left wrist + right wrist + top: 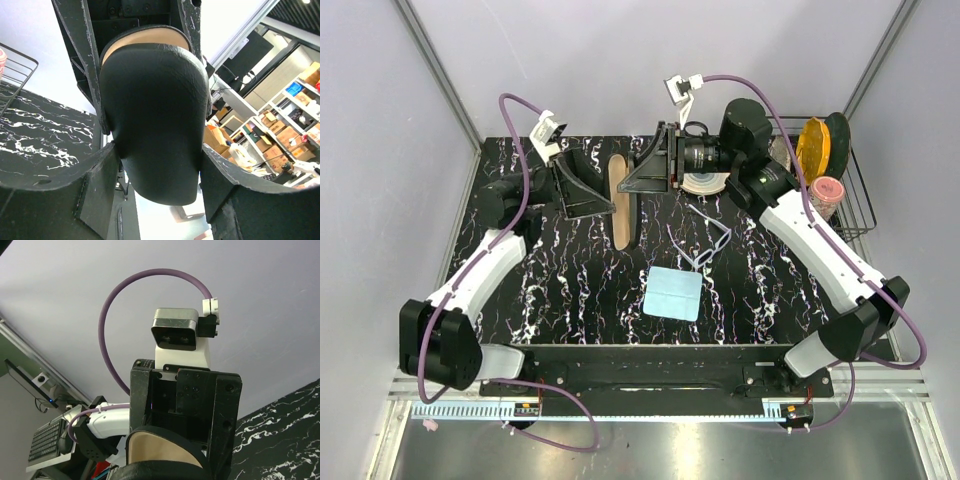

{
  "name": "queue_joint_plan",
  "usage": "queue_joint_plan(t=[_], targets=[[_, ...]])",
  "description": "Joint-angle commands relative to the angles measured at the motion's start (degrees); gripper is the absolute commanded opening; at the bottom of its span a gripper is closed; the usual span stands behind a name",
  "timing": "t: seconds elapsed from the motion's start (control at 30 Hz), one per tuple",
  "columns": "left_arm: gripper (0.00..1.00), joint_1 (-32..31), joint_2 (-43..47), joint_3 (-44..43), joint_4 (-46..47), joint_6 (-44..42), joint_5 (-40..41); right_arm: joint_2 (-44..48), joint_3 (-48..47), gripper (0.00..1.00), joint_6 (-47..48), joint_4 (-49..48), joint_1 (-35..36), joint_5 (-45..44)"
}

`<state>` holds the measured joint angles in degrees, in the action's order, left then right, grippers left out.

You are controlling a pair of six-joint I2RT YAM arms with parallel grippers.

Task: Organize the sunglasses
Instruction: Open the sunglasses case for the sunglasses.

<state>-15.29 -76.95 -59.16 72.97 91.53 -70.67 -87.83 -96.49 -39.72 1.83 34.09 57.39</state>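
The sunglasses [708,240], thin and whitish-silver with their arms unfolded, lie on the marbled table [570,290] right of centre, touched by neither gripper. At the back centre the black case [622,205] is held open in the air, well above the table, tan lining showing. My left gripper [600,195] is shut on it from the left. In the left wrist view the case's black shell [155,110] fills the gap between my fingers [60,175]. My right gripper [645,180] grips the case from the right, and the right wrist view shows the tan lining [160,450] at its bottom edge.
A light blue cloth [673,293] lies flat in front of the sunglasses. A wire basket [860,200] at the back right holds an orange item [812,148] and a pink cup [828,195]. A round white object [705,183] sits under the right wrist. Grey walls enclose the table.
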Motion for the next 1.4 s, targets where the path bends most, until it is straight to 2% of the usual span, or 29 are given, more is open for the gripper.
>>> queue_joint_plan(t=[0.0, 0.13, 0.17, 0.23, 0.27, 0.37, 0.43, 0.57, 0.87, 1.07, 1.33, 1.37], targets=[[0.00, 3.77, 4.87, 1.06, -2.72, -7.31, -3.59, 6.27, -0.28, 0.00, -0.88, -4.46, 0.10, 8.97], [0.00, 4.30, 6.98, 0.28, -17.91, -16.88, -3.51, 7.15, 0.34, 0.00, -0.27, -4.20, 0.10, 9.41], [0.00, 4.30, 7.42, -0.08, -27.09, -22.65, -3.16, 7.24, 0.60, 0.00, -0.27, -4.20, 0.02, 9.67], [0.00, 4.30, 8.91, -2.18, -38.11, -29.70, -1.67, 7.59, 0.77, 0.00, 0.26, -3.67, 0.02, 9.94], [0.00, 4.30, 9.36, -3.06, -49.04, -36.79, -1.05, 7.67, 0.95, 0.00, 0.35, -3.50, -0.07, 10.20], [0.00, 4.39, 10.32, -6.23, -61.68, -44.92, 0.71, 8.20, 1.12, 0.00, 1.75, -2.18, 0.02, 10.46], [0.00, 4.74, 10.33, -7.02, -62.95, -45.03, 0.11, 8.64, 1.21, 0.00, 2.37, -2.09, 0.02, 10.90], [0.00, 5.27, 9.71, -6.50, -58.05, -39.86, -2.10, 9.61, 2.00, 0.00, 3.25, -2.18, 0.02, 12.40], [0.00, 7.38, 8.66, -7.20, -50.74, -29.49, -4.47, 12.77, 3.06, 0.00, 10.01, 6.34, 0.02, 13.19], [0.00, 7.82, 7.95, -7.55, -50.03, -25.53, -4.21, 14.09, 3.50, 0.00, 15.73, 11.88, 0.02, 12.14], [0.00, 7.73, 9.09, -6.23, -52.05, -27.10, -3.94, 13.30, 3.59, 0.00, 16.26, 12.33, 0.10, 10.12], [0.12, 7.73, 9.36, -6.32, -52.23, -27.89, -4.12, 13.21, 3.33, 0.00, 16.00, 12.33, 0.10, 9.16]])
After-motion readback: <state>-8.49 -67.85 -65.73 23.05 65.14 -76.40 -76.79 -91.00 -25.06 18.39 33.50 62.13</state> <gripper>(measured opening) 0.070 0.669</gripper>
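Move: Each hand already grips one half of the slightly opened sunglasses case. Its middle lies about 2 cm to the right of the left hand and 1 cm behind it, at its height. From the right hand it is some 4 cm back and 1 cm left, also level. Roughly 43 cm below, on the table, the sunglasses lie about 9 cm ahead of the right hand and 17 cm to its right, the cloth some 4 cm back and 9 cm right. Drawing apart, the hands pull the case halves open: the right goes back some 6 cm and right about 4, sinking slightly, slowly at first and then quickly, its fingers keeping their grip. The left shifts left about 3 cm and dips its fingertips roughly 10 degrees; late on, its fingers leave their wide hold across the shell and close almost shut, pinching the rim. ##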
